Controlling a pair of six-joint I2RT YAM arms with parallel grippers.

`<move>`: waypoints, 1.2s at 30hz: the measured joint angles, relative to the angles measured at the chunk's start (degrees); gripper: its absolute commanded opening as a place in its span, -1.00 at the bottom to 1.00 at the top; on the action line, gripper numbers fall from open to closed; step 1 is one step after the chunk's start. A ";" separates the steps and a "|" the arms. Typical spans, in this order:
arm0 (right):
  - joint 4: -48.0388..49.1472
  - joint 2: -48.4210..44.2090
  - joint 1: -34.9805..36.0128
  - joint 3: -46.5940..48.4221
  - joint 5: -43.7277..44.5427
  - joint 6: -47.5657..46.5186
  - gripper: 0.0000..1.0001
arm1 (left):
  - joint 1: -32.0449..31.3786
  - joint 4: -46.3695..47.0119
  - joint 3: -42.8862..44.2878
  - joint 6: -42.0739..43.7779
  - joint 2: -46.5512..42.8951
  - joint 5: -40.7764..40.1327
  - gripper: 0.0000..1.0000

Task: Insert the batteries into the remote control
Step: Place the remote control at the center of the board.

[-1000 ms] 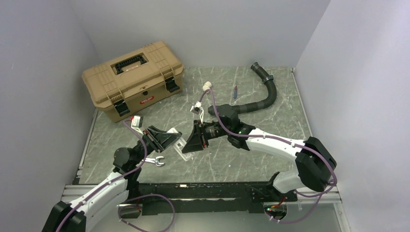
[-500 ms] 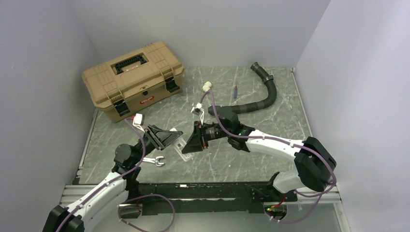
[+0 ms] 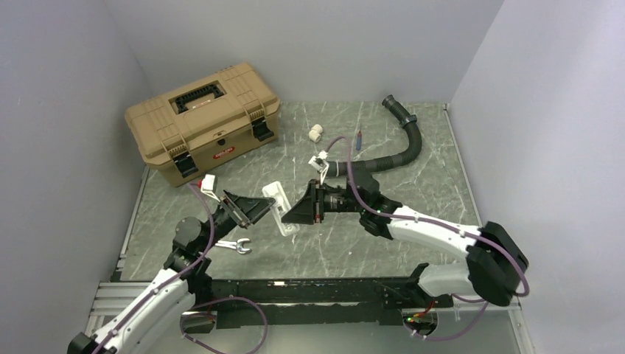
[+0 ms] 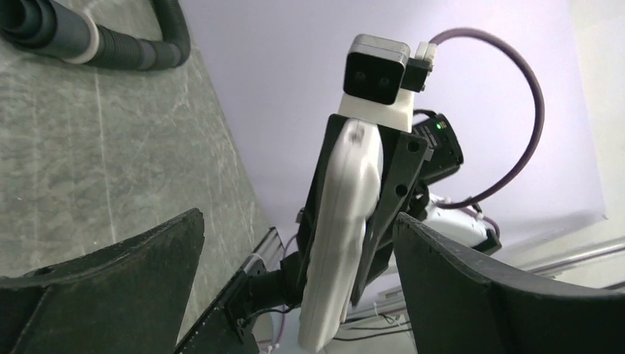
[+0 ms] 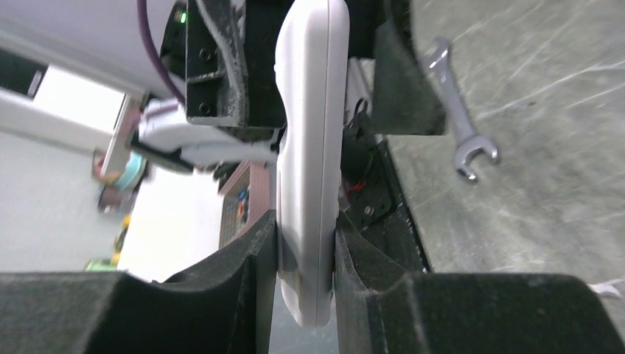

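Note:
The remote control is a slim white bar held edge-on above the table, tilted. My right gripper is shut on its lower end; in the right wrist view both pads press the remote control at the right gripper. My left gripper stands wide open just left of it. In the left wrist view the remote control hangs between the spread fingers of the left gripper without touching them. The batteries are out of view.
A tan toolbox sits at the back left. A black corrugated hose curves at the back right, with a white pipe fitting and a red-and-blue stick near it. A silver wrench lies by the left arm.
My left gripper has opened and let go of the remote. The right gripper has turned a little, still holding the remote, which now stands more upright.

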 measured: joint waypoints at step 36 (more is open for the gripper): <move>-18.93 -25.92 -1.77 -4.68 25.75 -25.31 -1.00 | 0.00 -32.59 9.70 14.45 -12.87 -8.85 0.99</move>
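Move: The right hand holds the remote control in the air; the bare middle of the board, where it is to go, lies roughly 12 cm ahead, 5 cm to the right and some 23 cm below. The black hose's near end is about 28 cm ahead and 13 cm right, the wrench about level with the hand and 21 cm left, both down on the board. From the open left hand, the board's middle is about 11 cm ahead, 11 cm right and 23 cm below. Rightward, forward and a little up, the right hand carries the remote control about 8 cm right and 5 cm ahead, out from between the left gripper's fingers, keeping its pinch. It first swings some 25 degrees clockwise, then rolls nearly 30 degrees so the remote's far end tips up, sinking slightly late on. The left hand, already wide open, shifts about 3 cm left, rising briefly and coming back down. ##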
